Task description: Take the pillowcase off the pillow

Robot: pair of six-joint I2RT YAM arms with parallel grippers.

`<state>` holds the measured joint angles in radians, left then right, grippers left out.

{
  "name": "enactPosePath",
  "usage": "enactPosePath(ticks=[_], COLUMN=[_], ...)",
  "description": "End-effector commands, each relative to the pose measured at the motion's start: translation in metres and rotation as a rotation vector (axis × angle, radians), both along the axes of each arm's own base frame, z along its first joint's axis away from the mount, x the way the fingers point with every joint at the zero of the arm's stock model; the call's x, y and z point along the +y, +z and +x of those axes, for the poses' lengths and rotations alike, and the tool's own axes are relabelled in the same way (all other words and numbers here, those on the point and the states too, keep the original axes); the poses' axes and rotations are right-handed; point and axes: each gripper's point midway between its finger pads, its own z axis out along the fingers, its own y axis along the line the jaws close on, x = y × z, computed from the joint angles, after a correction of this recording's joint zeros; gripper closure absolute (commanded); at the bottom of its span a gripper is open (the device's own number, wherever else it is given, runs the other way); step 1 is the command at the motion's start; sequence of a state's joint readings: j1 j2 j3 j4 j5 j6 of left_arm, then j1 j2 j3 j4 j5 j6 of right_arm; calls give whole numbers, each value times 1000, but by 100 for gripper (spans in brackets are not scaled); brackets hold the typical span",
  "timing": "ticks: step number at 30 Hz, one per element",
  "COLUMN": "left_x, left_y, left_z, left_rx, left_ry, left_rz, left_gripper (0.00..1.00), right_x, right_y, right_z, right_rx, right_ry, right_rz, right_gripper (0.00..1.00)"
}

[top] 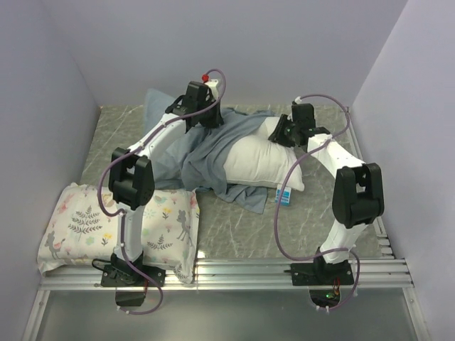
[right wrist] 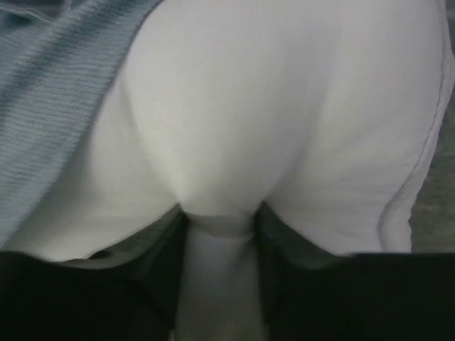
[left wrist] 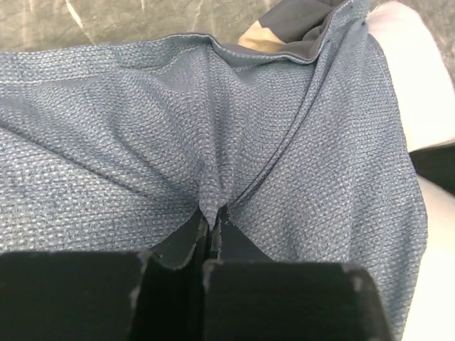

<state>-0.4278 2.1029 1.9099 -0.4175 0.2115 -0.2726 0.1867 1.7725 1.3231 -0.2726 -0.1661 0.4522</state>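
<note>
The pillowcase [top: 213, 153] lies bunched over the left half of the pillow, its slate blue-grey inside showing. The plain white pillow [top: 259, 162] sticks out to the right, its blue-and-white tag [top: 284, 195] at the near edge. My left gripper [left wrist: 212, 213] is shut on a fold of the pillowcase [left wrist: 213, 142] at the far end of the pillow [left wrist: 426, 78]; in the top view it [top: 202, 117] sits at the back. My right gripper [right wrist: 220, 213] is closing on a pinch of the white pillow [right wrist: 284, 106]; in the top view it [top: 279, 131] is at the pillow's far right end. Pillowcase cloth [right wrist: 50, 99] shows at left.
A white floral deer-print pillow [top: 121, 227] lies at the near left, under the left arm. The grey marbled table [top: 234, 234] is walled by lilac panels at left, back and right. A metal rail [top: 284, 270] runs along the near edge.
</note>
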Motion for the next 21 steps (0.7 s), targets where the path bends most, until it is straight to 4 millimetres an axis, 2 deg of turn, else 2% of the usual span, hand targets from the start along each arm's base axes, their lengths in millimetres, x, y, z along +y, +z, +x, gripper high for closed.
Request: enactPosePath(ticks=[1,2,3,4,5,6,7,9,10,11,12,13,16,17,20,21], left_x=[10,15,23,36,48,62,87,115,128,156,170,192,231,237,272,276], left_y=[-16,-4,1,6,18,23,31,47,52,62,65,68,76,77,76,78], left_z=[-13,-8,-3,2,8,14,23,26,29,33,34,37,39,40,41,42], left_rx=[83,58,49,35,26,17,6,-5,-12,-28,-34,-37,-57,-61,-53,-61], left_ry=[63,96,131,188,227,276,333,404,434,497,526,572,666,682,772,780], left_rz=[89,88,95,119,95,98,83,31,10,-24,-35,-44,-40,-41,-36,-47], left_gripper=[100,100,100,100,100,100,100,100,100,100,100,100,100,100,100,100], right_x=[12,8,6,3,-2,-6,-11,-23,-28,-35,-40,-47,-65,-69,-88,-95], right_y=[3,17,25,30,50,60,80,98,115,122,130,140,161,167,179,180], right_z=[-3,2,4,2,5,4,0,-5,-10,-11,-13,-19,-27,-28,-32,-33], right_rx=[10,-24,-38,-34,-75,-95,-135,-170,-207,-221,-235,-253,-297,-309,-326,-323], right_ry=[6,-9,-15,-23,-43,-54,-68,-102,-112,-131,-139,-158,-197,-205,-254,-272], right_rz=[25,15,9,-10,-27,-37,-42,-60,-60,-67,-70,-85,-83,-79,-96,-103], right_gripper=[74,81,92,97,100,100,100,100,100,100,100,100,100,100,100,100])
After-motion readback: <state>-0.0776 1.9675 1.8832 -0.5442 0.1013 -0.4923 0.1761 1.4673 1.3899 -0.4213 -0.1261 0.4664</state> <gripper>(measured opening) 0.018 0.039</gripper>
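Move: The left fingers are already shut on a fold at the case's far edge. The white pillow's bared part is centred about 16 cm to that hand's right, 10 cm nearer and 8 cm below; the bunched pillowcase lies 7 cm left and 9 cm back. The half-open right fingers straddle the pillow's top, with its middle about 4 cm left, 6 cm back and 5 cm below; its blue-white label hangs 2 cm right and 20 cm back. Sweeping left some 20 cm, away from the right hand, slightly forward and up, the left hand keeps its pinch on the pillowcase and turns about 30 degrees counter-clockwise, slowly first and then fast. Meanwhile the right fingers finish closing on the white pillow cloth and lift it nearly 14 cm, drawing back a little as the fingertips tilt upward. ##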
